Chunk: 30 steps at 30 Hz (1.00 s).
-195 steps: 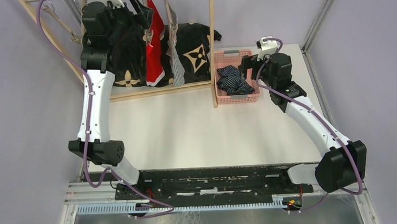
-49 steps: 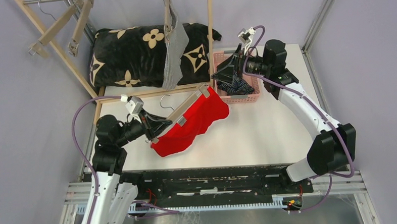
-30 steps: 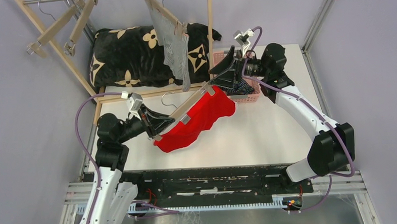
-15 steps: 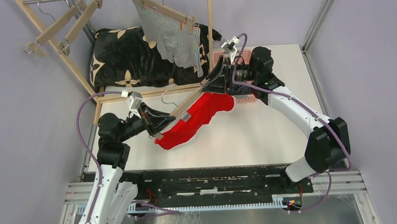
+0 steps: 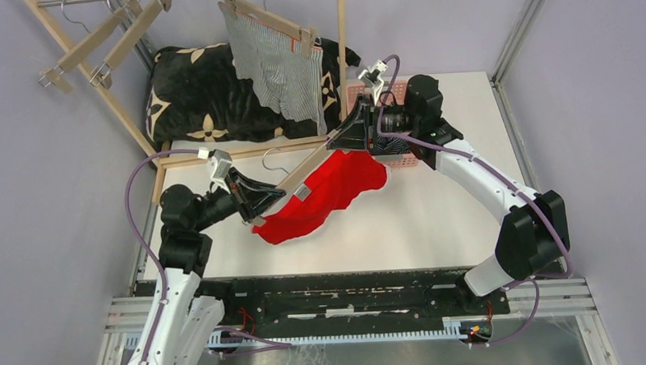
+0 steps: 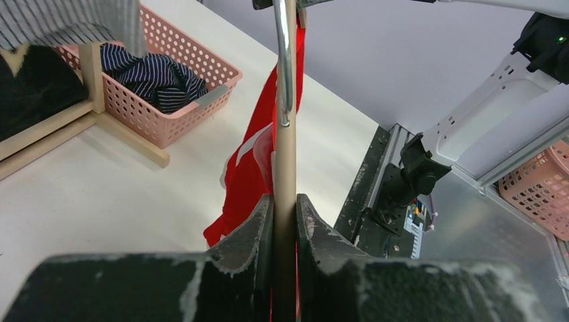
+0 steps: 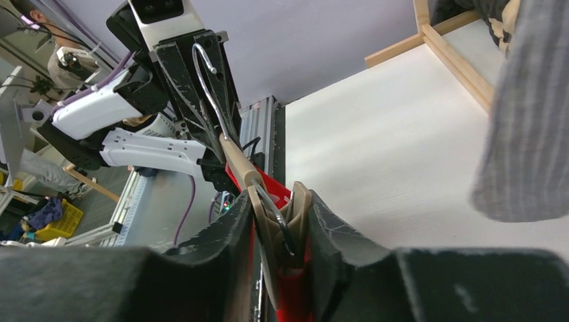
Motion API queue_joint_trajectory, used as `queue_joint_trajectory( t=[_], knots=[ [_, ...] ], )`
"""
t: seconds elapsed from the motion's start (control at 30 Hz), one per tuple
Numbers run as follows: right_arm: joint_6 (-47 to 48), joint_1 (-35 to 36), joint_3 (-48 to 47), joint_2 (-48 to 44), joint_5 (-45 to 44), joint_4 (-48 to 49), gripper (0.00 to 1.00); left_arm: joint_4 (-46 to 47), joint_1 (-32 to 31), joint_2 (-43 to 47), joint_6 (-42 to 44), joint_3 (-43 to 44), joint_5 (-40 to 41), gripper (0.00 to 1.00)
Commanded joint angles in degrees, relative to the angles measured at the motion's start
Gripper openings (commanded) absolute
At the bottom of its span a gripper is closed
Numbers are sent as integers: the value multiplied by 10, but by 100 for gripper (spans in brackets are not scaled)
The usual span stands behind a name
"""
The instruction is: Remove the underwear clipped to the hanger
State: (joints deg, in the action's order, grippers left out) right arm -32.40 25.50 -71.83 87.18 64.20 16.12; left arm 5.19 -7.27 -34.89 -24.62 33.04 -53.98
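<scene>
A wooden hanger [image 5: 303,171] lies slanted above the table with the red underwear [image 5: 336,190] hanging from it. My left gripper [image 5: 259,206] is shut on the hanger's bar [image 6: 285,154] near its lower end. At the upper end, my right gripper [image 5: 342,136] is shut on the hanger's clip [image 7: 278,215], its jaws pressing both wings, with red cloth [image 7: 292,302] beneath. The grey striped underwear [image 5: 277,65] hangs from a second hanger on the rack. The navy striped underwear [image 6: 158,77] lies in the pink basket [image 6: 221,67].
A black cushion [image 5: 193,98] with beige flowers lies at the back under the wooden rack [image 5: 342,42]. Two bare hangers [image 5: 100,48] hang at the upper left. The pink basket [image 5: 394,86] sits behind my right arm.
My right gripper has moved in onto the hanger's upper end and closed on the clip. The grey underwear's hanger has swung round to face the camera. The left gripper has moved down and sideways.
</scene>
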Motion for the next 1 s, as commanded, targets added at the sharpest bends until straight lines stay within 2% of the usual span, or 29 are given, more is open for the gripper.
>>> queue_joint_trajectory(
  t=[0.0, 0.07, 0.13, 0.3, 0.33, 0.4, 0.47, 0.57, 0.67, 0.73, 0.87, 0.97],
  knots=[
    [32, 4, -32, -12, -28, 7, 42, 55, -2, 2, -30, 4, 11, 3],
    [30, 4, -39, -13, -35, 11, 54, 55, -2, 5, -30, 2, 11, 3],
    [23, 4, -52, -10, -39, 14, 57, 55, -1, 6, -30, 1, 10, 3],
    [-8, 4, -65, -7, -35, 50, 55, 57, -2, 7, -32, 0, 11, 3],
    [-12, 4, -65, -7, -34, 55, 51, 57, -2, 7, -33, 0, 12, 3],
    [-14, 4, -66, -9, -30, 58, 38, 57, -2, 7, -33, 0, 12, 3],
    [-11, 4, -65, -10, -27, 51, 33, 58, -2, 9, -34, -1, 14, 3],
    [-6, 4, -61, -10, -28, 41, 40, 63, -2, 11, -37, -2, 17, 3],
    [-5, 4, -55, -9, -29, 41, 53, 72, -2, 10, -43, -2, 16, 3],
    [-3, 4, -53, -7, -30, 41, 58, 75, -2, 11, -45, -3, 15, 3],
    [-5, 4, -52, -4, -26, 42, 59, 79, -1, 15, -50, -2, 18, 3],
    [-2, 4, -53, -3, -26, 36, 52, 80, -2, 15, -53, -2, 22, 3]
  ],
)
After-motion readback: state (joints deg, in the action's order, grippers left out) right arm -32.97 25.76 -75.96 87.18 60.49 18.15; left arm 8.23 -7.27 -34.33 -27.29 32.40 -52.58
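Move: The hanger's far clip, with the red underwear on it, sits right at the right fingertips, about 1 cm farther left and 1 cm lower. From that hand the red underwear's middle hangs some 7 cm back, 7 cm left and 8 cm down, the grey striped underwear about 14 cm ahead and 8 cm left, and the pink basket roughly 14 cm ahead, 17 cm right and far below. From the left hand, the far clip is about 11 cm forward and 17 cm right. Open the right fingers to a bit over half and let go of the far clip, then lift the right hand some 3.5 cm and ease it about 1 cm forward, tipping slightly. Once up, draw the fingers partly together, open them again and stay there astride the clip. Keep the left grip shut on the hanger and hold it nearly still. ##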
